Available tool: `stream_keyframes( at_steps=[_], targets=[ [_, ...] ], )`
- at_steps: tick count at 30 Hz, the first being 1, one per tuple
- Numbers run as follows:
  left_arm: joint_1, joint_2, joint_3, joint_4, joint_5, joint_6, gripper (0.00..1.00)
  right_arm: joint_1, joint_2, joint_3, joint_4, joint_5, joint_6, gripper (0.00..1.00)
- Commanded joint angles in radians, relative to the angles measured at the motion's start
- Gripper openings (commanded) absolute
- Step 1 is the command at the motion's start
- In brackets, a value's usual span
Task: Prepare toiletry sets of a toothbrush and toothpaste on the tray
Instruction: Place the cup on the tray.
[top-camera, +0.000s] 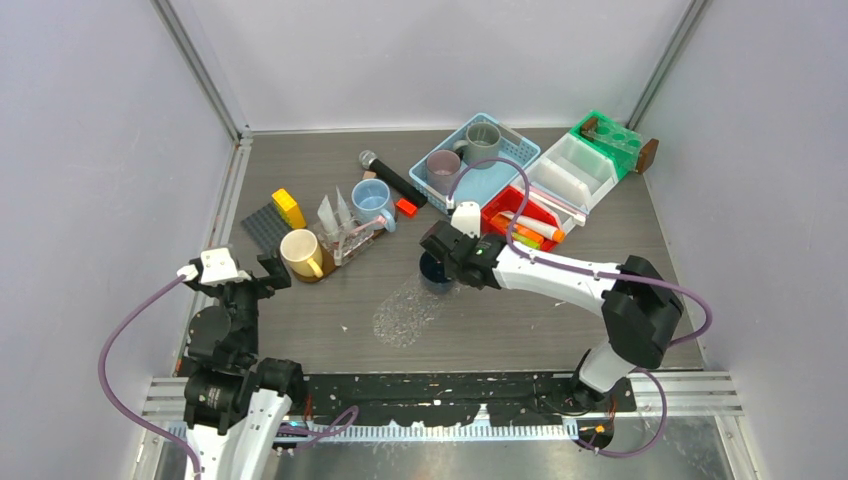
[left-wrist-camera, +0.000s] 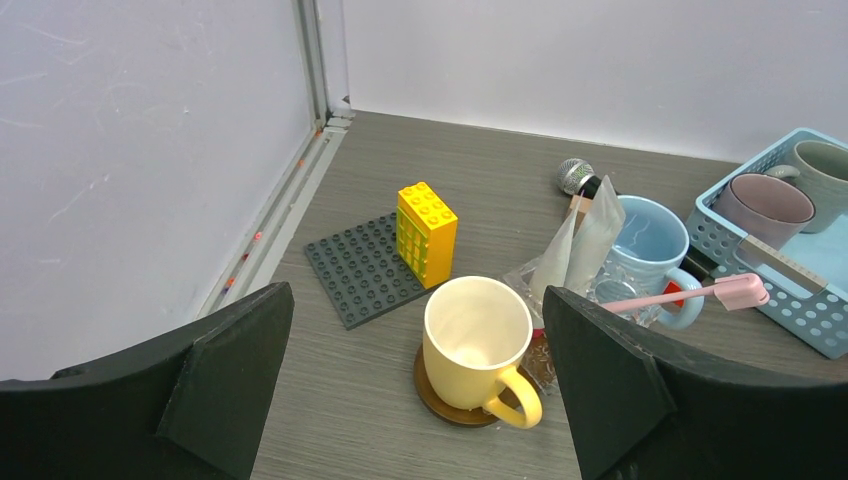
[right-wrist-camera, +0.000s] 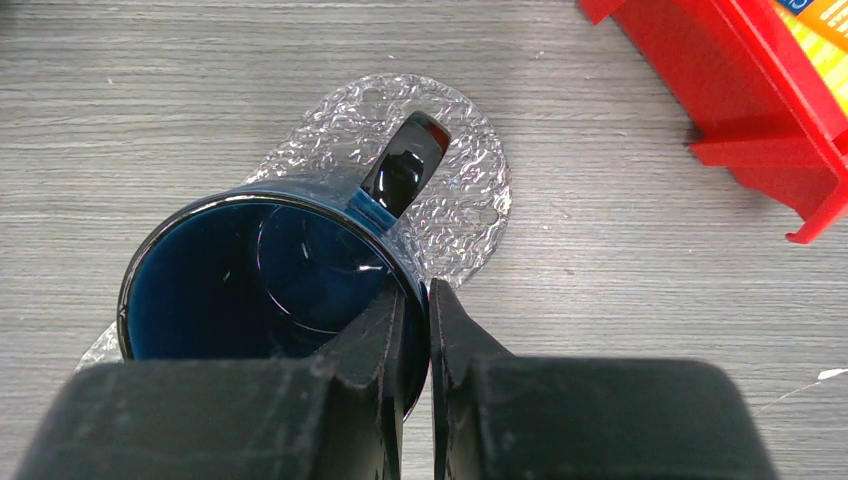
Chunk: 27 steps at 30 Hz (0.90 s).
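Observation:
A pink toothbrush (left-wrist-camera: 690, 295) lies across a clear plastic holder (left-wrist-camera: 540, 290) by the light blue mug (left-wrist-camera: 648, 240). Orange and green toothpaste tubes (top-camera: 520, 238) and a white tube (top-camera: 535, 227) lie in the red bin (top-camera: 498, 208). A white divided tray (top-camera: 572, 178) stands behind that bin. My right gripper (right-wrist-camera: 415, 290) is shut on the rim of a dark blue mug (right-wrist-camera: 260, 280), one finger inside and one outside. My left gripper (left-wrist-camera: 416, 295) hangs open above a yellow mug (left-wrist-camera: 475, 340), holding nothing.
A crinkled clear plastic mat (right-wrist-camera: 450, 180) lies under the dark blue mug. The blue basket (top-camera: 478, 158) holds two mugs. A black microphone (top-camera: 388, 175), a yellow brick (left-wrist-camera: 426, 232) on a grey baseplate (left-wrist-camera: 355, 275) and a green rack (top-camera: 608, 135) are around.

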Motion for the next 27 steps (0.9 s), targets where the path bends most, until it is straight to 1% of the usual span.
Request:
stream_keyframes(
  at_steps=[1, 6, 9, 14, 16, 18, 19, 20, 21, 22, 23, 24, 26, 27],
  targets=[
    [-0.005, 0.003, 0.001, 0.021, -0.014, -0.007, 1.0, 0.004, -0.004, -0.001, 0.113, 0.05, 0.077, 0.1],
    [-0.005, 0.004, 0.0, 0.022, -0.014, -0.006, 1.0, 0.005, 0.013, -0.011, 0.117, 0.004, 0.073, 0.21],
    [-0.005, 0.004, 0.001, 0.023, -0.012, -0.006, 1.0, 0.005, 0.005, -0.015, 0.115, -0.025, 0.056, 0.31],
    [-0.005, 0.004, 0.0, 0.026, -0.01, -0.006, 1.0, 0.005, -0.038, -0.018, 0.083, -0.081, -0.006, 0.44],
    [-0.005, 0.006, 0.0, 0.026, -0.009, -0.006, 1.0, 0.005, -0.067, -0.01, 0.059, -0.1, -0.055, 0.49],
    [-0.006, 0.006, 0.0, 0.026, -0.009, -0.006, 1.0, 0.005, -0.116, -0.01, 0.052, -0.127, -0.134, 0.54],
    [-0.006, 0.006, -0.001, 0.026, -0.009, -0.006, 1.0, 0.005, -0.136, -0.006, 0.05, -0.138, -0.213, 0.58],
    [-0.006, 0.005, 0.0, 0.025, -0.009, -0.006, 1.0, 0.005, -0.174, -0.003, 0.041, -0.158, -0.253, 0.6],
    [-0.008, 0.006, 0.0, 0.024, -0.009, -0.006, 1.0, 0.005, -0.21, 0.008, 0.036, -0.192, -0.356, 0.65],
    [-0.008, 0.006, 0.0, 0.026, -0.008, -0.006, 1.0, 0.004, -0.225, 0.017, 0.016, -0.212, -0.42, 0.7],
    [-0.008, 0.006, 0.0, 0.026, -0.007, -0.006, 1.0, 0.004, -0.245, 0.042, -0.006, -0.237, -0.539, 0.72],
    [-0.008, 0.006, 0.0, 0.026, -0.006, -0.006, 1.0, 0.004, -0.252, 0.054, -0.052, -0.247, -0.598, 0.74],
    [-0.009, 0.002, 0.0, 0.026, -0.005, -0.006, 1.0, 0.004, -0.277, 0.072, -0.106, -0.274, -0.829, 0.76],
    [-0.01, 0.0, 0.0, 0.026, -0.005, -0.006, 1.0, 0.004, -0.294, 0.075, -0.135, -0.304, -0.881, 0.76]
  ],
)
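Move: The right fingers already pinch the dark blue cup by its right rim; the cup's middle lies about 4 cm left and 4 cm below. The middle of the clear oval tray is about 6 cm left, 3 cm back and 9 cm down. The red bin is some 9 cm ahead and 11 cm right, the light blue mug 12 cm ahead and 16 cm left. From the left hand the dark blue cup lies roughly 31 cm right, 6 cm ahead and 23 cm below. Lower the right gripper the last 1 cm to set the dark blue cup on the far half of the clear tray, then open the fingers to about three quarters, letting the hand ease slightly left. Once the rim is free, lift off quickly, about 8 cm up from the low point and a little back, turning the wrist some 25 degrees counter-clockwise. ##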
